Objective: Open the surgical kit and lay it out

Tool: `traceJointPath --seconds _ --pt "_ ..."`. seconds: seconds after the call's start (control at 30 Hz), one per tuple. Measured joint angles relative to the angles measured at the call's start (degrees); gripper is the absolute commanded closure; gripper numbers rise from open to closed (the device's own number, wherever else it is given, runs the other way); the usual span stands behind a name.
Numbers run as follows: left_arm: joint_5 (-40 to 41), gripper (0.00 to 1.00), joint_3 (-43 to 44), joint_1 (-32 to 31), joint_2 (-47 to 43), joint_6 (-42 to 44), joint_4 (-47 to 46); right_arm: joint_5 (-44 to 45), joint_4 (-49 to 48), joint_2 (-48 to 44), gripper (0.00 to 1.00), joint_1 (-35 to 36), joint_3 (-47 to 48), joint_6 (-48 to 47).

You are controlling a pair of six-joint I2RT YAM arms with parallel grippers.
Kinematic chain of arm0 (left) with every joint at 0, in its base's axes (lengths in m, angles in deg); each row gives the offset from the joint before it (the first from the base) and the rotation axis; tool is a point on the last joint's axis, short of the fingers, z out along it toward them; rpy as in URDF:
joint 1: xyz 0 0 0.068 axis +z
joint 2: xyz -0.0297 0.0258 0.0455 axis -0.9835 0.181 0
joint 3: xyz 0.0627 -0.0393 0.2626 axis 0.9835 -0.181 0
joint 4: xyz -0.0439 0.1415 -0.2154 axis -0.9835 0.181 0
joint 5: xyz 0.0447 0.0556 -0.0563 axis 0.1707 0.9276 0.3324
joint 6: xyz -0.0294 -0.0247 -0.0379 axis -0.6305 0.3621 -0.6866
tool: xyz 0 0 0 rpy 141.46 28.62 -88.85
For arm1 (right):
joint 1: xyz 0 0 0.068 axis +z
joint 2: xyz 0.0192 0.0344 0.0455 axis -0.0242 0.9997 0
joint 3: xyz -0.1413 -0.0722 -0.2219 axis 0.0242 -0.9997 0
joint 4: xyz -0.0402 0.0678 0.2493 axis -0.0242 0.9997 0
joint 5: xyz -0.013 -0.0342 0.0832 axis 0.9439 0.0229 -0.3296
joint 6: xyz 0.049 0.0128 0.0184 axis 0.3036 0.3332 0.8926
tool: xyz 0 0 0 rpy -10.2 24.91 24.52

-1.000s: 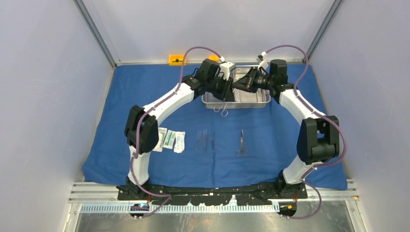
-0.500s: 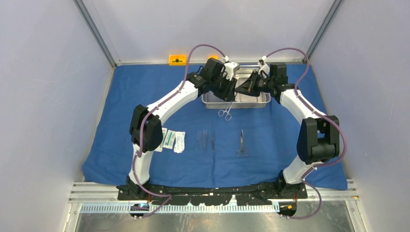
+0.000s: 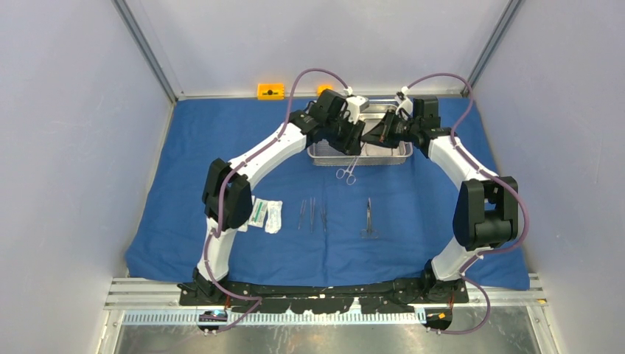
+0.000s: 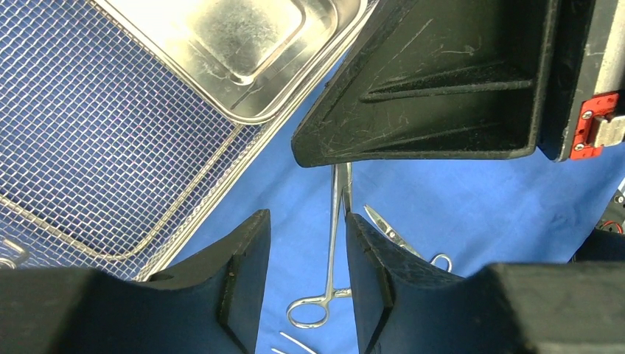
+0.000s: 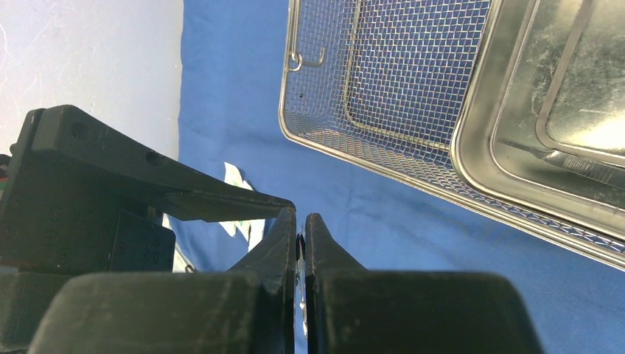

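The blue cloth wrap point(image 3: 221, 140) lies spread over the table. At its back stands the steel mesh basket point(image 3: 398, 153) with the solid steel tray point(image 4: 221, 44) resting in it. Ring-handled forceps point(image 4: 335, 243) hang above the cloth in front of the basket. My right gripper point(image 5: 301, 217) is shut on their tip end. My left gripper point(image 4: 306, 221) is open, its fingers on either side of the forceps' shaft, which runs close to one finger. Scissors point(image 4: 398, 236) lie on the cloth below. More thin instruments point(image 3: 312, 214) and white-green packets point(image 3: 263, 212) are laid out nearer.
Orange blocks point(image 3: 270, 91) sit at the back edge behind the cloth. Grey walls close in both sides. Another steel instrument point(image 3: 368, 219) lies on the cloth right of centre. Both arms arch over the middle of the cloth.
My left gripper has opened and let go of the forceps, which stay in the right gripper. The right gripper and the forceps have drifted slightly right and toward the front.
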Motion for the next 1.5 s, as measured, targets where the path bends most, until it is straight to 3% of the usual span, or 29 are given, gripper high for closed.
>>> traceJointPath --seconds 0.47,0.73,0.97,1.1,1.2,1.37,1.5 --pt "-2.56 0.57 -2.36 -0.28 0.0 -0.24 -1.42 -1.7 -0.5 0.11 1.0 -0.15 -0.02 -1.33" --pt "-3.56 0.73 -2.38 -0.44 0.72 -1.46 -1.46 -2.14 -0.87 0.11 1.0 -0.15 -0.02 -1.44" --pt "-3.43 0.79 -2.16 -1.05 0.9 -1.29 -1.27 -1.92 -0.28 0.13 1.0 -0.15 -0.02 -1.49" --pt "-0.87 0.9 -0.07 -1.99 2.1 -0.59 0.7 -1.7 0.2 0.66 1.0 -0.24 0.02 -1.49" --pt "1.49 1.0 1.33 -2.75 3.21 -0.39 1.79 -1.42 0.83 1.03 0.89 -0.55 0.02 -1.49" --pt "4.63 1.0 1.4 -3.39 3.39 -2.58 2.25 -1.64 2.47 1.22 0.57 -1.7 0.15 -1.22" --pt "7.87 1.0 0.48 -4.22 3.39 -6.75 2.19 -2.01 3.61 1.16 0.45 -4.83 0.79 -1.36"
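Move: The hemostat, its tip end held in the right hand, passes between the left hand's open fingers; its middle is some 4 cm below the left hand, about 2 cm back and 1 cm right. The basket's middle lies roughly 6 cm ahead of the left hand, level sideways, and the laid-out scissors some 18 cm back and 3 cm right, both about 15–17 cm down. From the right hand, the hemostat's middle is about 5 cm back, 2 cm left and 4 cm down. The left fingers close on the hemostat's shanks just below the joint as that hand sinks about 4 cm along the instrument, easing a little back and to the right. Once they have it, the right fingers, which had been holding the tip end nearly still, open, let go and draw off about 3 cm to the right. ##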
